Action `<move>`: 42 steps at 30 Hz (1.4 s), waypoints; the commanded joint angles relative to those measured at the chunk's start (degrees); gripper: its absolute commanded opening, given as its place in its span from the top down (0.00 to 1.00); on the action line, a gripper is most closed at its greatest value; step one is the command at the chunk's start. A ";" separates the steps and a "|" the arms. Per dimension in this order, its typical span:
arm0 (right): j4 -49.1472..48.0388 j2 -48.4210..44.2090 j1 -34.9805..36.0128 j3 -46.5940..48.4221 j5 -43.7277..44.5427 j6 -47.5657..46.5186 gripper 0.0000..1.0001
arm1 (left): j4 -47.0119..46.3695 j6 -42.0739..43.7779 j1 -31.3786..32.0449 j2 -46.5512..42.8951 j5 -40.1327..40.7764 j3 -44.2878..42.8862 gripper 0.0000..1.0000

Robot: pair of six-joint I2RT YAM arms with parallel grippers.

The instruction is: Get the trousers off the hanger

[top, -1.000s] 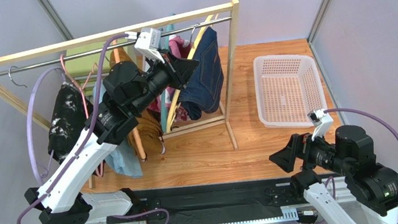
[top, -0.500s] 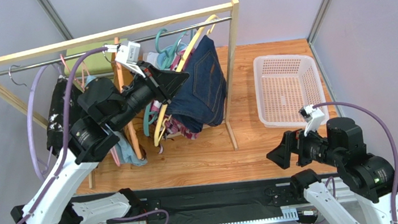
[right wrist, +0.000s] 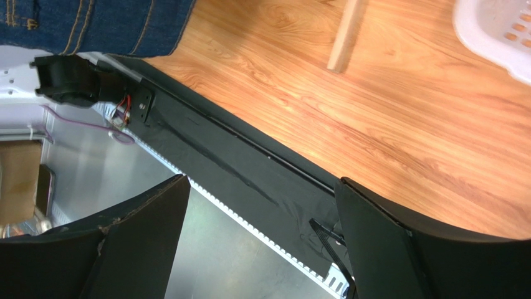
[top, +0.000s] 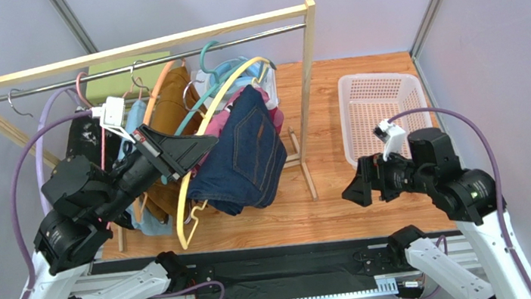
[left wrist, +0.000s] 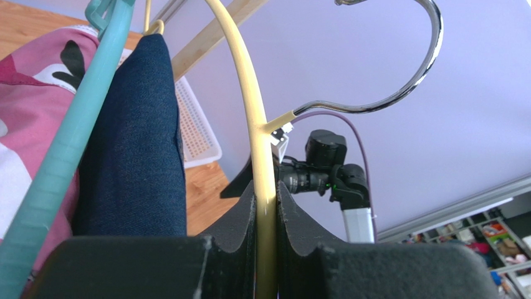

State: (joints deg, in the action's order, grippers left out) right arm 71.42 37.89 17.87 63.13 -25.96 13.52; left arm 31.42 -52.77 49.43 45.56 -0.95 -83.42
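My left gripper (top: 203, 143) is shut on the yellow hanger (top: 189, 197), seen pinched between the pads in the left wrist view (left wrist: 262, 156). The dark navy trousers (top: 243, 160) hang folded over it, tilted, in front of the rack. Its metal hook (left wrist: 399, 93) is free in the air. The pink floral trousers (top: 220, 118) on a teal hanger (left wrist: 75, 137) press against the navy ones (left wrist: 134, 143). The mustard-brown (top: 173, 103), light blue (top: 149, 221) and black speckled trousers (top: 83, 137) hang further left. My right gripper (top: 353, 188) is open and empty (right wrist: 262, 187), to the right of the navy trousers.
The wooden rack (top: 127, 50) with a metal rail stands across the back of the wooden floor. A white basket (top: 382, 112) sits at the right, its corner in the right wrist view (right wrist: 498, 31). The rack's foot (right wrist: 346, 34) lies to the left of the basket. A black strip runs along the near edge.
My left arm has pulled back toward the near edge, carrying the yellow hanger and navy trousers off the rail. My right gripper has moved slightly left.
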 commanded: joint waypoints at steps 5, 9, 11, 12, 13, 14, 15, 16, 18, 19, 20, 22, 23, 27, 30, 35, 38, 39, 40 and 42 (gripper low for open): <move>-14.45 8.68 26.66 5.24 23.02 11.69 0.07 | -0.66 -7.96 0.05 -2.14 6.74 -0.96 1.00; -20.86 9.05 44.65 5.07 39.46 16.27 0.06 | 1.45 -10.41 0.05 -2.84 10.17 -0.78 1.00; -25.86 9.22 51.01 4.11 50.61 16.37 0.06 | 2.68 -11.03 0.05 -3.11 12.10 -0.96 1.00; -27.72 9.48 57.74 3.84 54.39 15.93 0.05 | 3.29 -11.38 0.05 -3.11 12.63 -1.13 1.00; -29.39 9.92 61.46 3.58 63.92 14.45 0.05 | 3.82 -12.08 0.05 -3.11 13.08 -1.13 1.00; -33.50 11.58 64.89 3.49 68.27 12.86 0.05 | 3.91 -12.26 0.05 -3.20 13.69 -1.13 1.00; -35.45 12.99 71.02 3.92 72.49 10.59 0.04 | 4.00 -12.61 0.05 -3.20 13.96 -1.13 1.00; -37.38 14.65 73.86 4.45 81.15 6.21 0.04 | 4.26 -13.23 0.05 -3.11 14.31 -1.05 1.00; -43.97 20.28 80.09 6.11 88.24 -0.04 0.01 | 4.61 -13.84 0.05 -3.02 14.75 -1.05 1.00; -46.52 22.03 81.61 6.56 93.66 -3.03 0.01 | 4.88 -14.11 0.05 -2.85 14.75 -1.05 1.00; -52.55 25.27 82.67 6.82 95.55 -9.59 0.01 | 5.23 -14.72 0.05 -2.85 15.10 -1.05 1.00; -57.86 28.19 84.52 8.05 98.01 -14.98 0.00 | 6.02 -15.43 0.05 -2.93 15.36 -0.96 1.00; -61.62 30.64 84.87 8.41 98.11 -18.23 0.00 | 6.46 -16.30 0.05 -3.02 15.89 -1.05 1.00; -70.09 35.32 85.58 10.34 96.97 -25.80 0.00 | 9.27 -19.20 0.14 -3.64 17.65 -1.75 1.00; -70.89 37.69 85.75 12.71 94.34 -26.44 0.02 | 12.17 -21.14 0.05 -3.99 19.58 -3.06 1.00; -70.98 39.01 86.63 15.26 86.17 -25.48 0.03 | 14.55 -22.20 0.05 -3.81 21.34 -4.38 1.00; -70.89 39.89 86.55 16.32 85.20 -24.59 0.03 | 15.07 -23.34 0.05 -3.64 20.99 -4.47 1.00; -70.89 40.24 86.46 16.75 85.19 -24.77 0.04 | 15.25 -23.60 0.05 -3.55 20.82 -4.30 1.00; -70.89 40.85 86.46 17.02 85.45 -24.42 0.04 | 15.25 -23.95 0.05 -3.46 20.73 -4.38 1.00; -70.89 41.30 86.28 17.29 85.02 -23.81 0.06 | 15.34 -24.48 0.05 -3.46 20.38 -4.47 1.00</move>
State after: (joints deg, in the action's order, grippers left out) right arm 3.46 77.62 104.16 77.97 60.71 -10.63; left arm 47.88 -74.30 49.80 42.57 15.64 -85.25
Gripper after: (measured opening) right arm 0.959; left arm 0.161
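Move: My left hand already pinches the yellow hanger, hook free of the rail; the trousers' middle hangs about 6 cm to its right, 3 cm back and 15 cm below. From my empty right hand, the trousers are roughly 26 cm left, 13 cm ahead and 10 cm higher. The pink garment is about 24 cm left and 22 cm ahead, a little above; the hanger's near end is some 40 cm left, about level fore and aft, 15 cm up. I swing my right hand some 26 cm left towards the trousers, then climb about 14 cm while easing slightly back, tipping its fingers up roughly 60 degrees from slanting down to near level, wide open and facing the denim. My left hand keeps its pinch on the yellow hanger, carrying it about 5 cm left and slightly down, tilting downward and turning a little counter-clockwise. ##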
